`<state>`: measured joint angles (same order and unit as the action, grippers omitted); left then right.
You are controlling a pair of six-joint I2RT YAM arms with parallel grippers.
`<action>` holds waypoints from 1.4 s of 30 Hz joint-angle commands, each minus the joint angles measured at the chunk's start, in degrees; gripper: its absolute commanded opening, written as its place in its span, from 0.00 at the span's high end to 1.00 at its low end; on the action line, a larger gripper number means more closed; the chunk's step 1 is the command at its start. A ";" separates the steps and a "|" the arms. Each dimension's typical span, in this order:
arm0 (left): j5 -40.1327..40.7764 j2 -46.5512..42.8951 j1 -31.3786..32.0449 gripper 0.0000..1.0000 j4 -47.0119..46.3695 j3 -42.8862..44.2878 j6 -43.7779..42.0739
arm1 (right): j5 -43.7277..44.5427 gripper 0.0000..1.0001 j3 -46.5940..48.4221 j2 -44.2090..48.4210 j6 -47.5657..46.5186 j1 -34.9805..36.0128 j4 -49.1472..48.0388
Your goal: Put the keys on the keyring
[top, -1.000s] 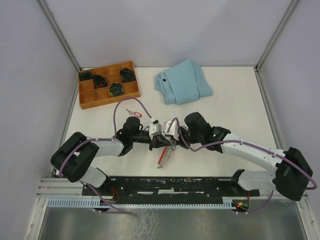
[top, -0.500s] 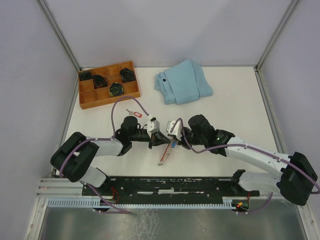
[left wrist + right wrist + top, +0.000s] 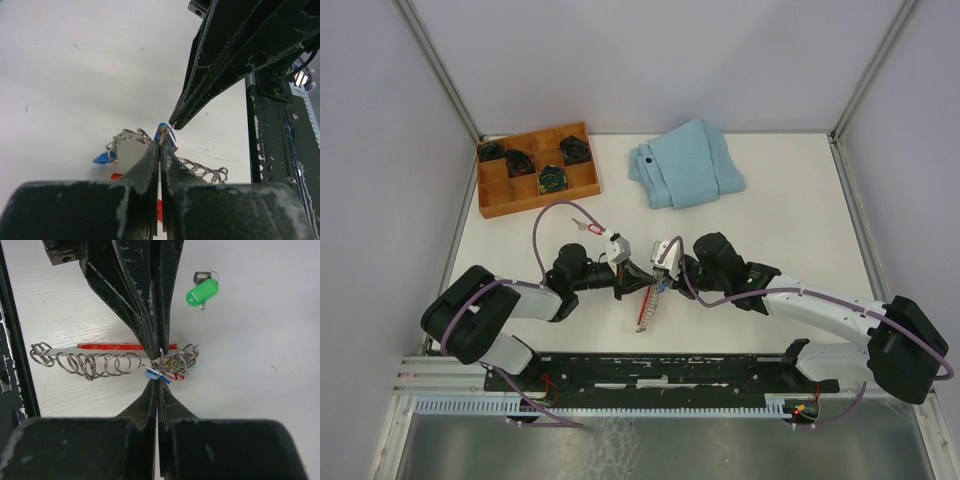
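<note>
The keyring (image 3: 100,346), a red strip with a row of silvery loops, hangs from my grippers between my two arms. Its lower end shows in the top view as the keyring (image 3: 645,312). My left gripper (image 3: 161,351) is shut on one of its loops. My right gripper (image 3: 158,382) meets it tip to tip, shut on a blue-tagged key (image 3: 152,373) at that same loop. Several tagged keys (image 3: 184,364) hang bunched at that end. A green-tagged key (image 3: 202,291) lies loose beside the right fingers. Farther off lies a red-tagged key (image 3: 590,227).
An orange wooden tray (image 3: 492,200) with compartments holding dark coiled items stands at the back left. A folded light-blue cloth (image 3: 685,165) lies at the back middle. A purple cable (image 3: 542,225) arcs over the left arm. The black base rail (image 3: 660,370) runs along the near edge.
My left jaws have stayed shut on the loop. Both wrists have shifted slightly, and the keyring's loose end has moved a little beneath them.
</note>
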<state>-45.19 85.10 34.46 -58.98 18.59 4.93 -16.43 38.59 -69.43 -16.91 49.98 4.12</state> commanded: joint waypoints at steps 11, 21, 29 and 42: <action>3.39 -3.25 -0.53 0.97 -2.01 0.39 -0.76 | 3.46 0.78 -2.31 2.80 1.85 0.82 -6.15; 2.31 -5.29 -0.45 0.97 2.53 0.86 -3.79 | 5.15 0.60 -2.77 4.92 1.82 0.71 -9.82; 1.99 -5.71 -0.18 0.97 2.51 0.92 -3.70 | 1.97 0.60 -0.43 1.31 0.79 0.72 -9.38; 0.97 -5.55 0.18 0.97 2.20 1.07 -3.79 | 2.82 0.62 -0.10 -0.67 0.25 0.69 -11.57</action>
<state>-42.61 80.84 34.26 -53.65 17.76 3.51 -13.34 35.79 -69.65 -15.97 50.52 -3.92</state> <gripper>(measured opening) 0.043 0.386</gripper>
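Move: The left fingers are shut on the keyring's wire. The blue-tagged key hangs about 1 cm to the right of the left hand point, level with it fore and aft and a little below. From the right hand, which pinches the thin metal end by it, the blue key is about 1 cm left and 1 below. The red handle trails some 6 cm back and 3 left of the right hand, 4 below. The green key lies on the table about 7 cm ahead, 9 left and 8 lower. Opening to a bit under half, the right fingers let go of the thin metal end beside the blue key. The right hand then rises about 2 cm while easing some 1 cm forward, sinks back to nearly its old height, and stays beside the end with its fingers apart. The left hand keeps its pinch on the keyring's wire, barely shifting. ##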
